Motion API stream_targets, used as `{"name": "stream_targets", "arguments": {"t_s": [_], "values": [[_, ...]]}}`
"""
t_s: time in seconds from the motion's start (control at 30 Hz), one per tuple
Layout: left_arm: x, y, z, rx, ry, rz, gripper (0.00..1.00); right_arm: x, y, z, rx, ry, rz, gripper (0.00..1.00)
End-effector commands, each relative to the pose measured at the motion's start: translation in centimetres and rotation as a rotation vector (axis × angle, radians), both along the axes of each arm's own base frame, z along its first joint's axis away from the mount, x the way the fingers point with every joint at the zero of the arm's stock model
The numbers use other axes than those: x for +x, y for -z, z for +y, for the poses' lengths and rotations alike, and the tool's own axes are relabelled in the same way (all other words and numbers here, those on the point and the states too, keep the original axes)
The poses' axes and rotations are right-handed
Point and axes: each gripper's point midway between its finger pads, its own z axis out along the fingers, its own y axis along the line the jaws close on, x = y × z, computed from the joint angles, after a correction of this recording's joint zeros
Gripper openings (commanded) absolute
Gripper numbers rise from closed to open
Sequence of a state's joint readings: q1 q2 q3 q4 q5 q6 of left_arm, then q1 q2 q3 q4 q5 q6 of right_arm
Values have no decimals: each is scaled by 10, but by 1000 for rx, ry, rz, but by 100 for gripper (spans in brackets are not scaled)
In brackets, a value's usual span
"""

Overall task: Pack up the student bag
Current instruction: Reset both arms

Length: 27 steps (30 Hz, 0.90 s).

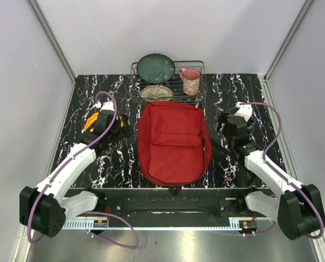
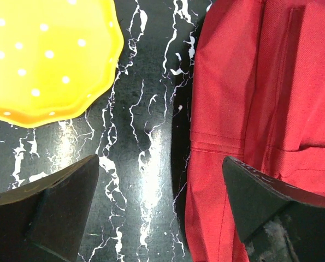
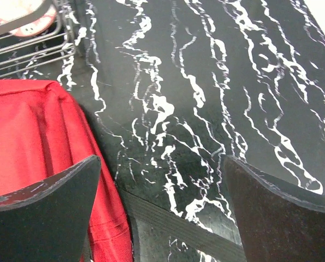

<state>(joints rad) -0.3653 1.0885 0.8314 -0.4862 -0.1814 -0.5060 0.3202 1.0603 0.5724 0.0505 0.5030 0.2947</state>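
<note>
The student bag [image 1: 173,143], a large red backpack, lies flat in the middle of the black marbled table [image 1: 233,93], its front pocket facing up. My left gripper [image 1: 117,126] hangs just left of the bag's upper left side, open and empty. In the left wrist view the bag's edge [image 2: 244,103] fills the right side, and the left gripper [image 2: 161,183] spans bare table and that edge. My right gripper [image 1: 223,126] hovers open just right of the bag. The right wrist view shows the right gripper [image 3: 162,188] over a black strap [image 3: 195,232] beside the bag [image 3: 31,131].
A yellow dotted plate [image 1: 91,123] lies under the left arm, also seen in the left wrist view [image 2: 42,54]. A wire rack [image 1: 167,84] at the back holds a dark green plate [image 1: 155,66], a pink mug [image 1: 190,81] and a patterned plate [image 1: 157,92].
</note>
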Motion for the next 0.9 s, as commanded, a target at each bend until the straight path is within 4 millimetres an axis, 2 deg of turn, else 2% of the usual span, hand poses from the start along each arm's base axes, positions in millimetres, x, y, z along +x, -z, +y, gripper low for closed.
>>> {"name": "stream_targets", "arguments": {"t_s": [0.0,0.07,0.1,0.17,0.2,0.27,0.37,0.5,0.7,0.87], "values": [[9,-16,10,25,-52,-42,99,25,-39,34,-9,-206,-95,100],[8,-14,8,20,-34,-41,99,30,-54,59,39,-328,-177,100],[8,-11,6,16,-25,-33,99,26,-50,77,83,-424,-183,100],[7,-3,0,5,-10,-1,99,28,-58,87,130,-459,-235,100],[7,0,1,7,-19,16,99,29,-51,89,148,-461,-223,100],[5,5,4,22,-31,39,99,30,-45,89,138,-459,-204,100],[3,3,7,25,-39,26,99,35,-40,83,87,-440,-158,100],[2,2,6,18,-33,23,99,38,-37,68,53,-359,-121,100],[4,-2,7,9,-50,1,99,36,-38,62,209,-223,-120,100],[-2,2,16,14,-110,8,99,35,-36,62,218,-220,-100,100]]}}
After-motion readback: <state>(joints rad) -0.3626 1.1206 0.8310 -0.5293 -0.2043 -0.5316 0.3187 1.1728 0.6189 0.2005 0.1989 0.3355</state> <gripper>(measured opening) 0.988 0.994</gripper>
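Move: The student bag lies flat, its middle about 24 cm left and 5 cm back of the right gripper, roughly 10 cm lower. From there the pink mug is some 25 cm ahead and 15 cm left, and the dish rack about 27 cm ahead and 25 cm left. From the left gripper the bag's middle is about 22 cm right and 1 cm ahead; the yellow plate lies 10 cm ahead and 14 cm left. Swing the empty right gripper left towards the near side edge of the student bag, about 7 cm, easing forward some 3 cm and arching up slightly before sinking again; turn it some 20 degrees counter-clockwise, then partly back as its left side rises. Let the left gripper sink about 2 cm over the gap between plate and bag. Keep both open, gripping nothing. ##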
